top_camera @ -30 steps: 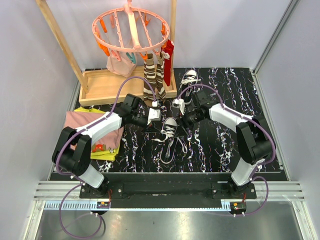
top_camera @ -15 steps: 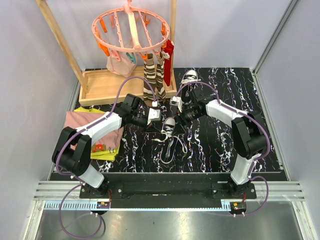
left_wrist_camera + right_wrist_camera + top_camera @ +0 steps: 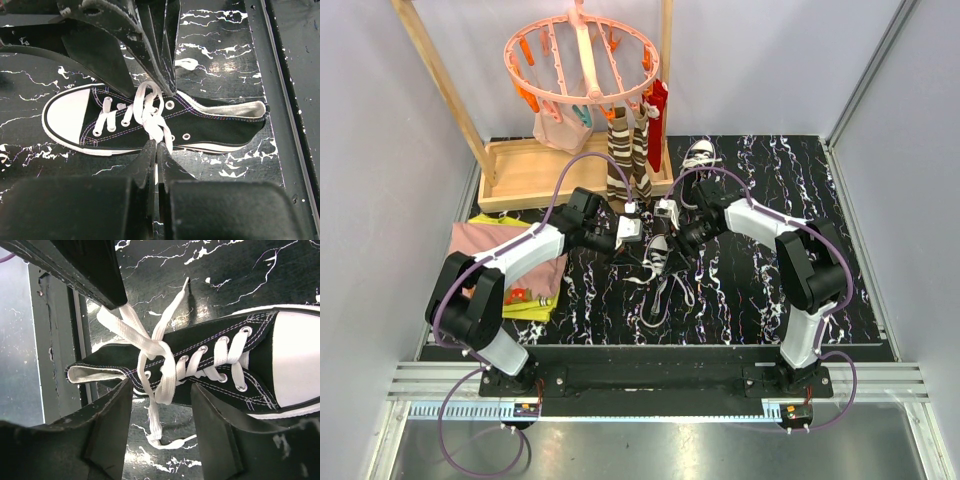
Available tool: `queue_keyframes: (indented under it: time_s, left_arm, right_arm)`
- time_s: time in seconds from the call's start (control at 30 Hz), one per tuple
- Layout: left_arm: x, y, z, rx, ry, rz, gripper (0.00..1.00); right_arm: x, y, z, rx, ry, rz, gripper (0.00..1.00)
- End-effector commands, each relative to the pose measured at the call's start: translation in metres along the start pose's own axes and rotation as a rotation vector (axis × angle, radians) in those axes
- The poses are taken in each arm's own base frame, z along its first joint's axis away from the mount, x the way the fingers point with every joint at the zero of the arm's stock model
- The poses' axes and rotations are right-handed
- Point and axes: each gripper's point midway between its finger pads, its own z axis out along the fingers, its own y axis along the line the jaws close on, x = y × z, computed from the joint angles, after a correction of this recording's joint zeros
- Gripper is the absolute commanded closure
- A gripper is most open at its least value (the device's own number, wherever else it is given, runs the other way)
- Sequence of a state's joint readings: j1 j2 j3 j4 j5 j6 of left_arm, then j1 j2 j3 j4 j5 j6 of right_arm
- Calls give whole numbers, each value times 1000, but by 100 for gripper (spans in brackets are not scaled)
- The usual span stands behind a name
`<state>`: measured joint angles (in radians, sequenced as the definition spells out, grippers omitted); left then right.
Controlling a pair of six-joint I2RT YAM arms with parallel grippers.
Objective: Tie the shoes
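Observation:
One black shoe (image 3: 659, 254) with a white toe cap lies mid-table, its white laces (image 3: 662, 292) trailing toward me. A second shoe (image 3: 699, 156) lies at the back. My left gripper (image 3: 642, 240) is at the near shoe's left side. In the left wrist view it (image 3: 155, 148) is shut on a white lace (image 3: 151, 116) next to the shoe (image 3: 215, 122). My right gripper (image 3: 673, 236) is at the shoe's right side. In the right wrist view it (image 3: 162, 407) is open, its fingers either side of the hanging lace (image 3: 156, 390) beside the shoe (image 3: 220, 347).
A wooden drying stand (image 3: 535, 170) with a pink peg hanger (image 3: 582, 60) stands at the back left; brown striped socks (image 3: 620, 160) and a red sock (image 3: 657, 108) hang from it. Pink and yellow clothes (image 3: 505, 265) lie at the left edge.
My right gripper has swung left and in close over the near shoe, next to my left gripper. The shoe has stayed in place. The left arm has held still.

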<state>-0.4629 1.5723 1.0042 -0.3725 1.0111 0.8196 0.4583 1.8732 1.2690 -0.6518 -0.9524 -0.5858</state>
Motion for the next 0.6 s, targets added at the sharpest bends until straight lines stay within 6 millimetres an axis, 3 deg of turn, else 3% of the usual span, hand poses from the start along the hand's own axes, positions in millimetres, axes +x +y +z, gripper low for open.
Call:
queue_keyframes:
  time_s: [0.0,0.2,0.47,0.57]
  left_arm:
    - [-19,7,-2,7,-48,51,100]
    - [-19,7,-3,5,-49,52,100]
    - [-18,2,-3,9,-46,33,100]
    - [-15,-3,-4,12,-45,-9,100]
  right_arm:
    - [-14,1,-1,-2,-15,-65,47]
    - [-15,-1,-2,7,-14,-73,66]
    - [-18,0,-6,28,-17,-97,100]
    - [-21,-2,-8,56,-20,-113,100]
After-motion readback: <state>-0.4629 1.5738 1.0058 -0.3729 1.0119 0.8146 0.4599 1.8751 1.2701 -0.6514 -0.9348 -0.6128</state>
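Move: The lace loop I want hangs right between my open right fingers, dead level with them, perhaps 1 cm below; the shoe's middle is roughly 5 cm under that hand and 2 cm to its left. A loose lace tail lies about 4 cm back, 3 cm right and 8 cm below. From my left hand, which already grips the other loop, this loop is some 5 cm right, 1 cm ahead and 4 cm lower, and the shoe's middle 4 cm right, level fore and aft, and about 9 cm down. I close my right fingers from a bit over half open to fully shut, pinching the hanging lace loop between their tips just above the shoe's eyelets. That hand otherwise stays put, sinking less than 0.5 cm, while my left hand holds still and keeps its pinch on the other loop. ##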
